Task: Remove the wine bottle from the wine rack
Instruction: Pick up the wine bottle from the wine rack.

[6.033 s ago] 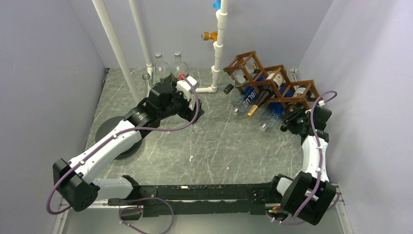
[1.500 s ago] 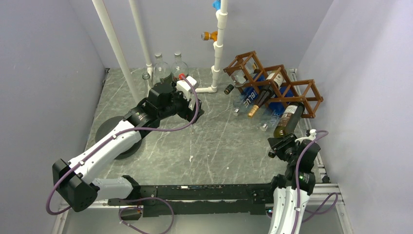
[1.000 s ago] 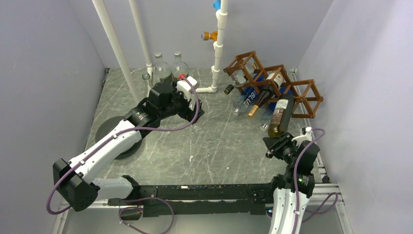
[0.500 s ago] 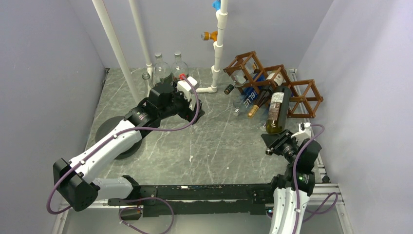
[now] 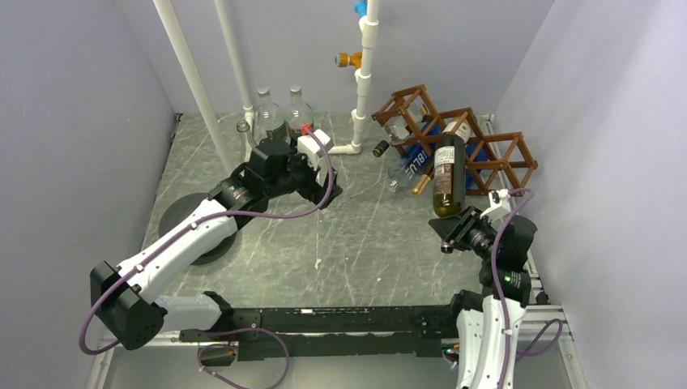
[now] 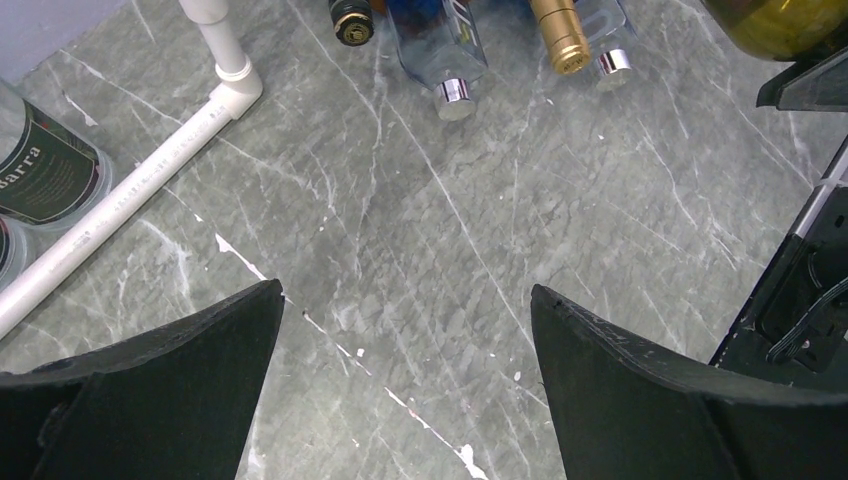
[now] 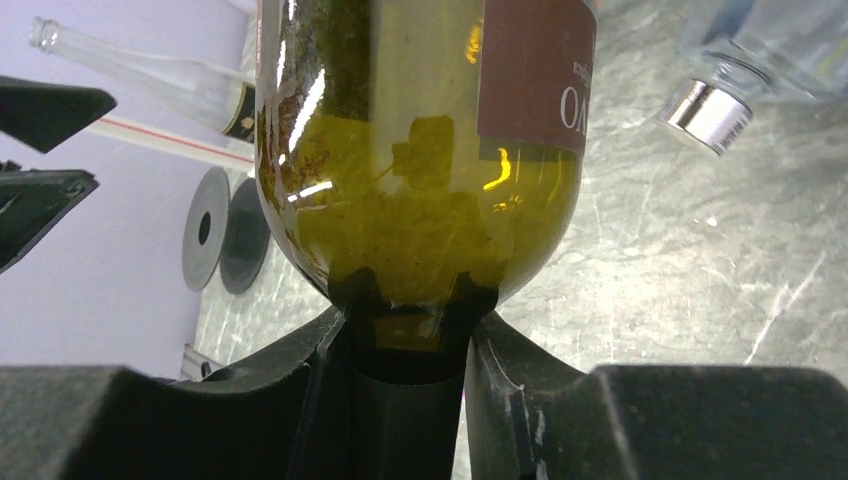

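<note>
The wine bottle (image 5: 444, 174), dark green glass with a maroon label, is lifted off the brown lattice wine rack (image 5: 504, 137) and hangs in the air in front of it, base pointing away from me. My right gripper (image 5: 454, 231) is shut on its neck. In the right wrist view the fingers (image 7: 320, 350) clamp the neck below the bottle's shoulder (image 7: 420, 200). My left gripper (image 5: 326, 191) hovers open over the table's middle left, with only grey marble between its jaws (image 6: 405, 290).
Other bottles stay in the rack: a clear blue-labelled one (image 5: 413, 166), a gold-capped one (image 6: 562, 40) and a dark-capped one (image 6: 350, 20). White pipes (image 6: 150, 170) and clear bottles (image 5: 267, 113) stand at the back left. Black discs (image 5: 182, 223) lie at the left.
My right arm has swung the wine bottle left and up, away from the rack's right cell, turning it more upright in the view. The left arm has barely shifted.
</note>
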`<state>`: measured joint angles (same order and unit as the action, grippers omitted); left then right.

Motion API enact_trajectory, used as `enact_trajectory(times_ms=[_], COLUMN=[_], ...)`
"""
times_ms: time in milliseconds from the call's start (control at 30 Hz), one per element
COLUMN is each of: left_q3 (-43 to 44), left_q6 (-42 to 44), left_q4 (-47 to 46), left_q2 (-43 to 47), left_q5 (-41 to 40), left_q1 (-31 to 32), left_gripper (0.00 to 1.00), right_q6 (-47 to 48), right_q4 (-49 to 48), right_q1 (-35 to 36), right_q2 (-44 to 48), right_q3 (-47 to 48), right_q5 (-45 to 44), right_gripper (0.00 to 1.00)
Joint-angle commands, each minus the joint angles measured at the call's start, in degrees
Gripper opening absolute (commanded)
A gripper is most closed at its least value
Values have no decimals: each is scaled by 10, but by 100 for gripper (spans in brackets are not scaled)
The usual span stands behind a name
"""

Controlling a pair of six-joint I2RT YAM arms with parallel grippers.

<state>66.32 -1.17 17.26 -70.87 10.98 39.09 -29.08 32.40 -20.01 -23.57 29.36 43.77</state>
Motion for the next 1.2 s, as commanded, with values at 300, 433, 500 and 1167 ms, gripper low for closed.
enact_trajectory(times_ms=[300,433,500,1167], left_q3=[-8,-12,-15,-235], left_q6=[5,5,22,260], left_q4=[-34,-39,-44,-282], left_q2=[14,20,24,158], left_q5=[42,54,63,202], left_q1=[1,1,1,11], left_gripper=[99,99,99,99], right_q6=[176,246,274,284], right_q4=[-18,38,64,60], right_q1=[106,148,165,309], right_q2=[-142,-190,-210,-363], right_q3=[142,188,208,242], right_q5=[47,47,45,35], right_gripper=[0,0,0,0])
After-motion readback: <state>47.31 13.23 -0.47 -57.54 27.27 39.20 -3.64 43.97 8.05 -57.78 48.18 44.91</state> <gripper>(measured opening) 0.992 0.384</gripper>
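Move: The right hand already holds the wine bottle by its neck, the bottle's middle about 9 cm ahead, straight on and some 2 cm higher; the open left gripper lies about 31 cm to its left, 8 cm ahead and 6 cm higher. The wine rack is roughly 25 cm ahead, 7 cm right and 9 cm lower. From the left hand, the wine bottle is about 31 cm right, 1 cm ahead and 4 cm lower. The right hand keeps its pinch on the neck and carries the bottle some 8 cm left towards the left gripper, turning about 40 degrees counter-clockwise while it rises slightly, then sinks below its starting height. The left hand, fingers still wide open and empty, first barely stirs, then draws back about 5 cm, turning clockwise and tipping its fingers up to face the bottle. ##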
